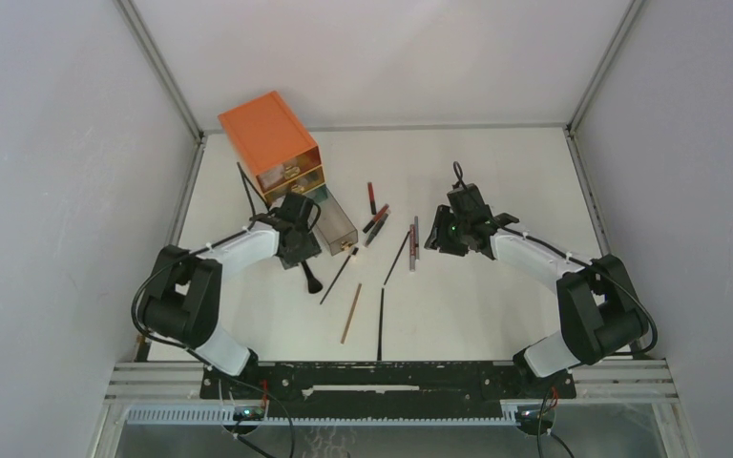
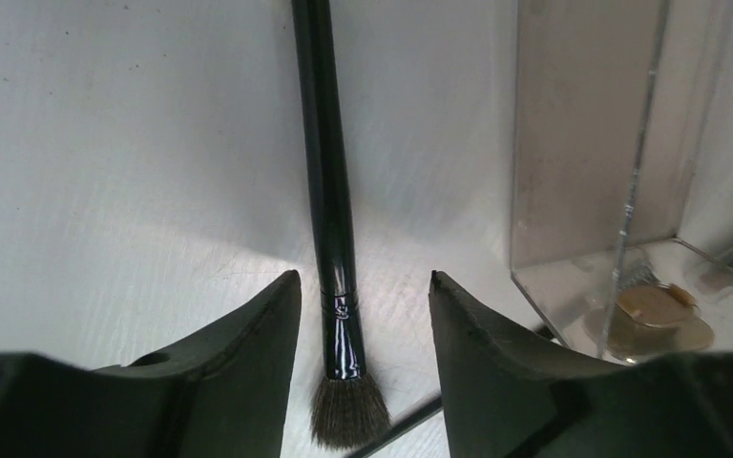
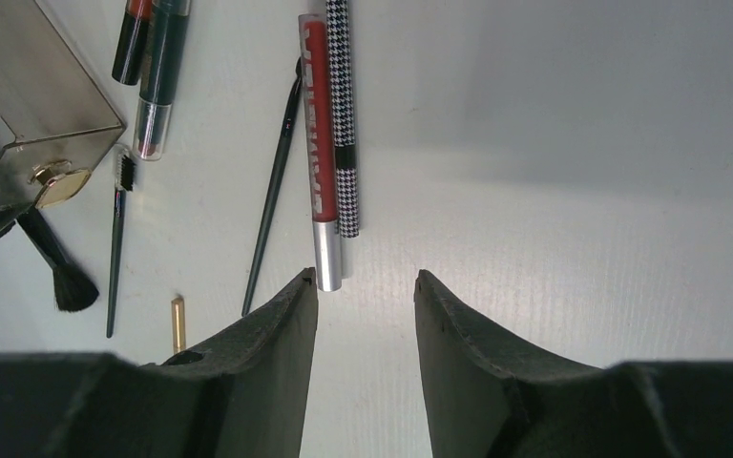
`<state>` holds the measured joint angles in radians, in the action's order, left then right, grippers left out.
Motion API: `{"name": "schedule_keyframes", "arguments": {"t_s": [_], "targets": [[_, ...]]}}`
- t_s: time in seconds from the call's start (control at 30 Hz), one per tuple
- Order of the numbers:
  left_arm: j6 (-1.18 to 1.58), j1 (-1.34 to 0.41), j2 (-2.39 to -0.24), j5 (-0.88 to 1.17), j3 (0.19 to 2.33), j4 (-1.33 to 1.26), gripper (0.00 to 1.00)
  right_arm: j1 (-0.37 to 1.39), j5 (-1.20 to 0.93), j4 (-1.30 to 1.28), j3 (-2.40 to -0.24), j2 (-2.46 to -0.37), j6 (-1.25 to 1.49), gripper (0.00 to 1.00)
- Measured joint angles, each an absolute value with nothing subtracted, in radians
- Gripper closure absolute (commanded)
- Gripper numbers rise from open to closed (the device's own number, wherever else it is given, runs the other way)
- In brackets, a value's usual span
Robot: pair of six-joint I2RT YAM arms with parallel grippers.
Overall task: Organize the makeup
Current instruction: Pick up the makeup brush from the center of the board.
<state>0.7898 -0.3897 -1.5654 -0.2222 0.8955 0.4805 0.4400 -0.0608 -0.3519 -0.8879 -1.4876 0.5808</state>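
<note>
The makeup is scattered over the white table (image 1: 496,305). A black brush (image 2: 334,239) lies flat between the fingers of my left gripper (image 2: 365,281), which is open and not touching it; its bristles point toward the wrist. The same black brush (image 1: 310,277) shows just below my left gripper (image 1: 298,239). My right gripper (image 3: 365,277) is open and empty, just short of a red tube with a silver cap (image 3: 320,162) and a houndstooth pencil (image 3: 344,114). A thin black brush (image 3: 272,200) lies to their left. A gold knob (image 2: 654,315) sits on the clear drawer's front.
The orange drawer box (image 1: 272,143) stands at the back left, with the clear drawer (image 1: 334,224) pulled out beside my left gripper. Red and dark pencils (image 1: 377,221), a wooden pencil (image 1: 351,312) and a long black pencil (image 1: 381,324) lie mid-table. Grey walls enclose the table.
</note>
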Motion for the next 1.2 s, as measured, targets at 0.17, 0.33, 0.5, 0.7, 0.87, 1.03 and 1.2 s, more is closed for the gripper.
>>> {"name": "schedule_keyframes", "arguments": {"t_s": [0.17, 0.33, 0.5, 0.7, 0.87, 1.03, 1.2], "targets": [[0.827, -0.379, -1.613, -0.226, 0.892, 0.486, 0.48, 0.44, -0.061, -0.351, -0.888, -1.488, 0.581, 0.5], [0.839, -0.378, -1.618, -0.234, 0.894, 0.482, 0.59, 0.44, -0.061, -0.35, -0.888, -1.488, 0.581, 0.5], [0.848, -0.371, -1.615, -0.248, 0.895, 0.502, 0.8, 0.44, -0.061, -0.35, -0.888, -1.488, 0.581, 0.51], [0.863, -0.369, -1.563, -0.224, 0.891, 0.554, 0.92, 0.44, -0.061, -0.35, -0.888, -1.488, 0.581, 0.51], [0.866, -0.369, -1.377, -0.163, 0.892, 0.575, 0.92, 0.44, -0.06, -0.35, -0.888, -1.488, 0.581, 0.51], [0.865, -0.379, -1.267, -0.066, 0.913, 0.582, 0.91, 0.44, -0.061, -0.347, -0.883, -1.487, 0.581, 0.51], [0.865, -0.382, -1.291, 0.041, 0.977, 0.578, 0.89, 0.44, -0.06, -0.348, -0.883, -1.487, 0.582, 0.51]]}}
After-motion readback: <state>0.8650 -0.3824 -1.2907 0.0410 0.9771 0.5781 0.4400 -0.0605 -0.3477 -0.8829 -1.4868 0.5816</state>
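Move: The makeup brush lies about 2 cm below the left hand, its middle roughly 2 cm ahead and 2 cm left. The clear drawer stands some 9 cm ahead and 4 cm right, level in height; the spoolie lies about 5 cm right and 1 cm back, and the wooden pencil 7 cm right and 8 cm back. From the right hand, the brush is about 27 cm left, level forward and 6 cm below. Left hand sinks 1.5 cm, pinches the brush near its ferrule, lifts it about 12 cm while swinging right. ##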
